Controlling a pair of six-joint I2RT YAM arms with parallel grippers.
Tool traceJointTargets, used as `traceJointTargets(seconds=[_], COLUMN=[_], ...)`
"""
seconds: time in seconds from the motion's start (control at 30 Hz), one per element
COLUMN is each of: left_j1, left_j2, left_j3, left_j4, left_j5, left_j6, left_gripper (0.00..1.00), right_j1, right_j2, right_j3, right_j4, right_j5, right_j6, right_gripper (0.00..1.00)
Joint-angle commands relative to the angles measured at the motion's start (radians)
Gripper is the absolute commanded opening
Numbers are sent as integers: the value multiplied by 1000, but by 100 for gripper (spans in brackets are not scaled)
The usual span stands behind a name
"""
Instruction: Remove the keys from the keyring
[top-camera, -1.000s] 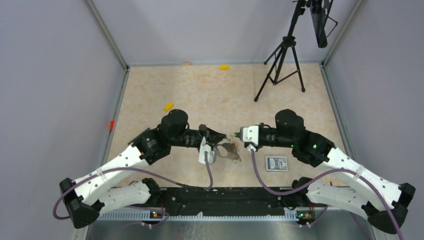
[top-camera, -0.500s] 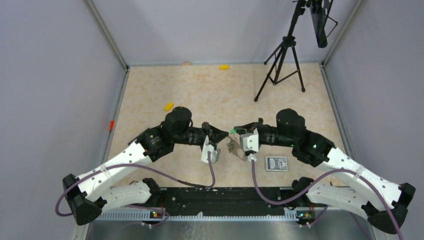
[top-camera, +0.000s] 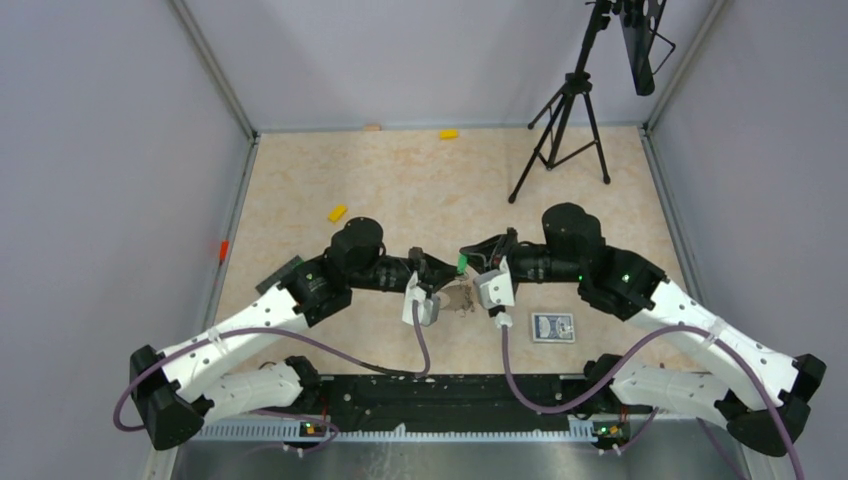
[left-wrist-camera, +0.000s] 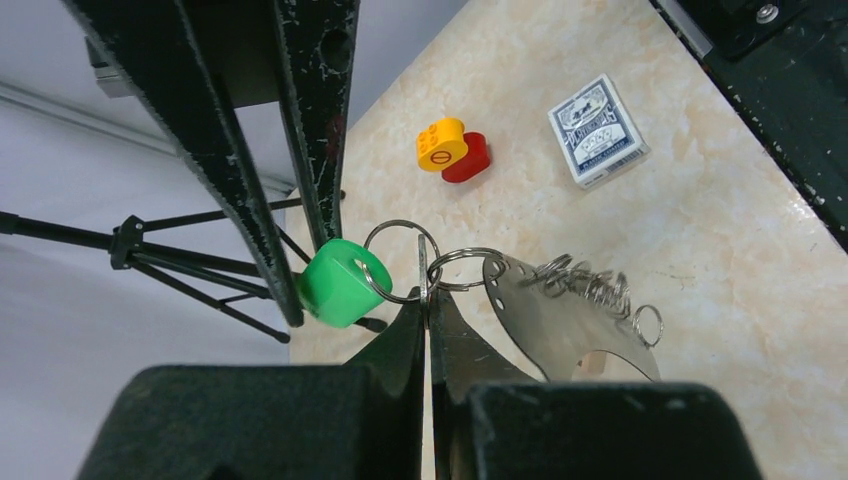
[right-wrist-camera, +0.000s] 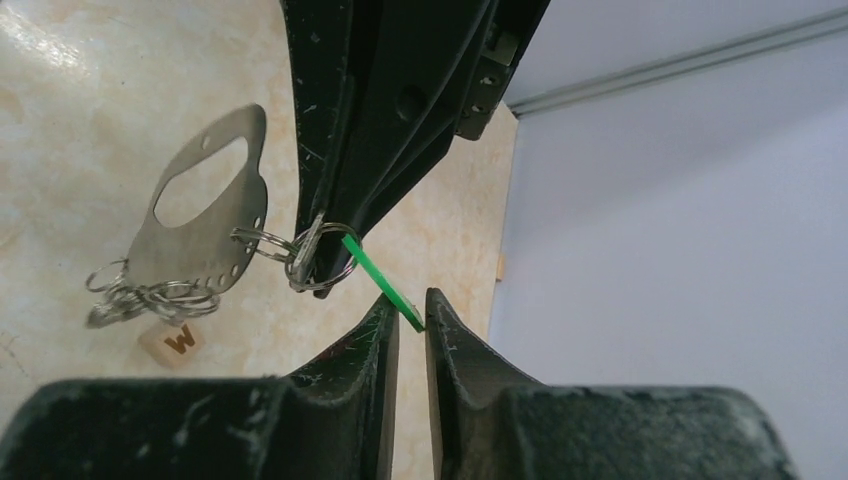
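Observation:
The keyring (left-wrist-camera: 560, 320), a flat grey plate with a row of small holes, hangs well above the table from small wire rings (left-wrist-camera: 465, 268). My left gripper (left-wrist-camera: 427, 300) is shut on a thin metal ring (left-wrist-camera: 425, 262) seen edge-on in that chain. The green-headed key (left-wrist-camera: 340, 285) hangs from the same rings. My right gripper (right-wrist-camera: 412, 312) faces the left one, jaws a little apart, and the edge of the green key (right-wrist-camera: 380, 280) lies across the gap at the tips. In the top view both grippers (top-camera: 447, 268) (top-camera: 468, 258) meet over the keyring (top-camera: 460, 297).
A beige cube marked W (right-wrist-camera: 175, 340) lies under the keyring beside a tangle of loose rings (right-wrist-camera: 140, 295). A blue card deck (top-camera: 552, 327) sits near the right arm, with yellow (left-wrist-camera: 441, 143) and red (left-wrist-camera: 468, 158) blocks beyond it. A black tripod (top-camera: 565, 120) stands far right.
My right gripper swung in toward the left one, turned its wrist and lifted the green key; its jaws have now parted slightly. The left gripper stayed shut and the keyring shifted with it.

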Motion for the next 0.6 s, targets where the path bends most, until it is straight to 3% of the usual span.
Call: traceJointTargets(seconds=[0.0, 0.27, 0.57], left_j1=[-4, -8, -10], left_j2=[-10, -30, -59], left_j3=[-36, -97, -177], left_j4=[94, 209, 335], left_j5=[66, 80, 80], left_j6=[-59, -117, -187], left_gripper=[0, 0, 0], right_j1=[2, 3, 4], right_j2=[23, 42, -12], right_j3=[101, 108, 28], right_j4=[-8, 62, 242], right_j5=[-78, -150, -159], right_j6=[-49, 21, 233], right_gripper=[16, 31, 33])
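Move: The green tag lies right between the right hand's slightly parted fingertips, its middle about 1 cm back, 1 cm left and 1 cm below. From that hand the silver key pinched by the left fingers is some 2 cm left, 1 back and 3 down, and the hanging steel plate about 4 back, 3 left and 9 down. From the left hand the tag is roughly 1 cm forward, 2 right and 2 up; the plate hangs 3 back, straight in line sideways, 6 down. Rising about 4 cm and easing some 2 cm to the left, the right hand opens its fingers further, to about a third, and comes off the green tag, passing above the left fingertips. Meanwhile the left hand keeps its pinch on the silver key and carries it down about 2 cm and slightly back, its wrist turning only a little. ##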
